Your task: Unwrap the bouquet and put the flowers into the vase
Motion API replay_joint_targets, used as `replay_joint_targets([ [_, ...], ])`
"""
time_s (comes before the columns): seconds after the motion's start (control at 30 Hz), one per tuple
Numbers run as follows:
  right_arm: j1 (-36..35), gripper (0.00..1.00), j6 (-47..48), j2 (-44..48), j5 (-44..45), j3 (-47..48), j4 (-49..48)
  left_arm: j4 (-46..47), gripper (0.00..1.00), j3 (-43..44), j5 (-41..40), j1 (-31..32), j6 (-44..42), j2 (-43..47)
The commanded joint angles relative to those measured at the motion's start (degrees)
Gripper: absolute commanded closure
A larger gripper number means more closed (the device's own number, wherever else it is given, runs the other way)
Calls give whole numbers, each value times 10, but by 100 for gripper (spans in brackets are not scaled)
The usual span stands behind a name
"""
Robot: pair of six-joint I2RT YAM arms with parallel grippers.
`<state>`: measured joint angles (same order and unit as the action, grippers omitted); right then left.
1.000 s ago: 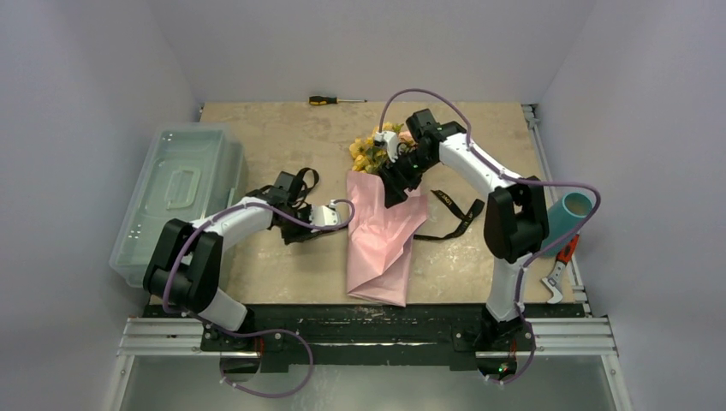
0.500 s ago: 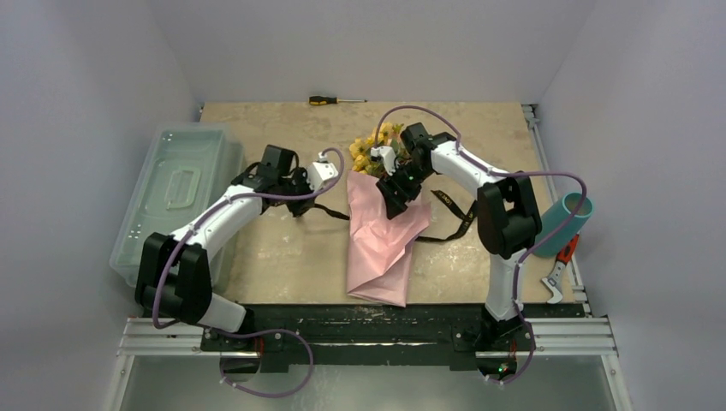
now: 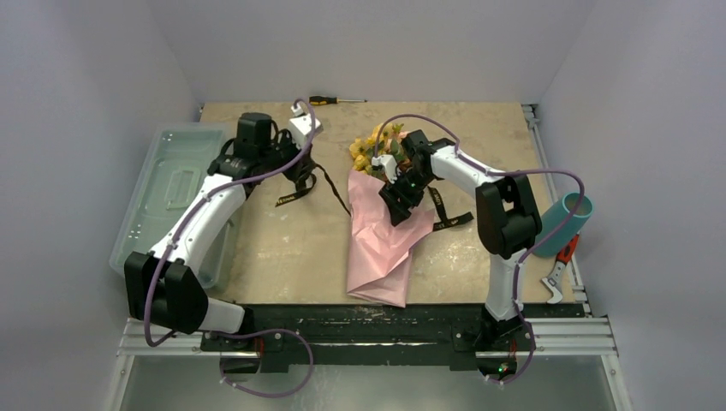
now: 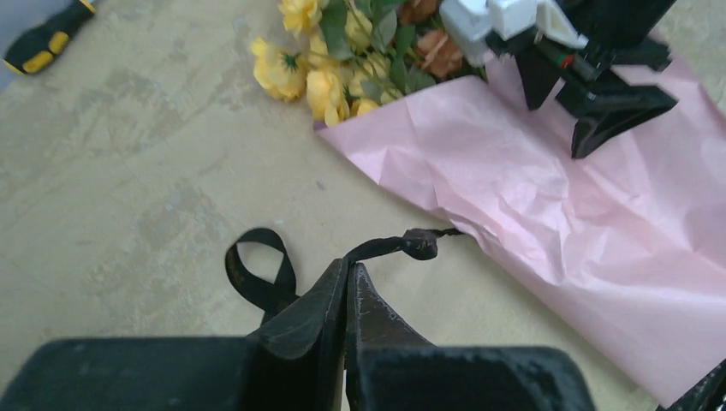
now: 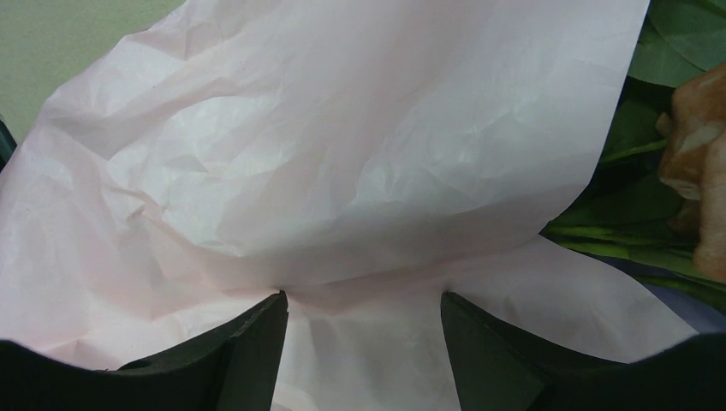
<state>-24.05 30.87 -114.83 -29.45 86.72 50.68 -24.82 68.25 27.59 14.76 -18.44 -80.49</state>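
Note:
The bouquet (image 3: 381, 244) lies mid-table in its pink paper (image 4: 531, 197), its flowers (image 3: 372, 150) pointing to the far side. Yellow blooms (image 4: 330, 73) show in the left wrist view, green leaves (image 5: 651, 197) in the right wrist view. My left gripper (image 3: 306, 167) is raised left of the bouquet, shut (image 4: 349, 265) on the black ribbon (image 4: 411, 244), whose knotted strand runs under the paper. My right gripper (image 3: 398, 201) stands open, its tips pressed on the pink paper (image 5: 342, 154) with paper between them (image 5: 364, 295). The teal vase (image 3: 567, 218) lies tilted at the right edge.
A translucent lidded box (image 3: 171, 193) stands at the left edge, beside the left arm. A yellow-and-black screwdriver (image 3: 334, 100) lies at the far edge. A red-handled tool (image 3: 558, 265) lies below the vase. A ribbon end (image 3: 454, 218) trails right of the bouquet.
My left gripper closed on the ribbon and rose toward the far side, pulling it. The ribbon's right end slid closer to the bouquet. My right gripper came down onto the paper.

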Motion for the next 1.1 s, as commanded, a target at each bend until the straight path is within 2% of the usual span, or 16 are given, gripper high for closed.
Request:
replay_joint_targets([
  [0.0, -3, 30, 14, 20, 11, -1, -17, 33, 100, 70, 51, -18, 64, 23],
  [0.23, -3, 30, 12, 21, 11, 1, -18, 59, 100, 147, 87, -34, 123, 12],
  [0.5, -3, 30, 22, 35, 0, 20, 8, 117, 100, 230, 92, -36, 180, -3],
  [0.8, -3, 30, 14, 71, -48, 91, 47, 160, 100, 349, 95, -40, 223, -41],
  [1.07, -2, 28, 2, 128, -111, 170, 46, 188, 100, 378, 116, -40, 248, -49],
])
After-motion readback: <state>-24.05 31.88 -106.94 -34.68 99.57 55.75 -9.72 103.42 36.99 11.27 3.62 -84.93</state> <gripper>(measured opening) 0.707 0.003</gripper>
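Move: The left hand, shut on the black ribbon some 20 cm above the table, has the spot where the ribbon runs under the pink wrap about 8 cm to its right, 4 cm back and 20 cm below. The flowers lie roughly 16 cm right and 11 cm ahead, and a loose ribbon loop about 3 cm left, 3 cm ahead on the table. For the right hand, low over the wrap, the wrap's middle is about 3 cm left, 5 cm back and 4 cm lower, with the flowers some 15 cm ahead, 3 cm left. Keeping its shut grip on the black ribbon, the left hand hauls it almost straight up by about 30 cm, away from the wrap's left edge, easing slightly forward while the wrist tilts some 40 degrees so the fingers come up towards level. The right hand at first stays with its open fingertips on the pink wrap, then, late in the pull, comes free and rises about 12 cm, drifting a little left and forward and tilting as it goes, fingers still open. ##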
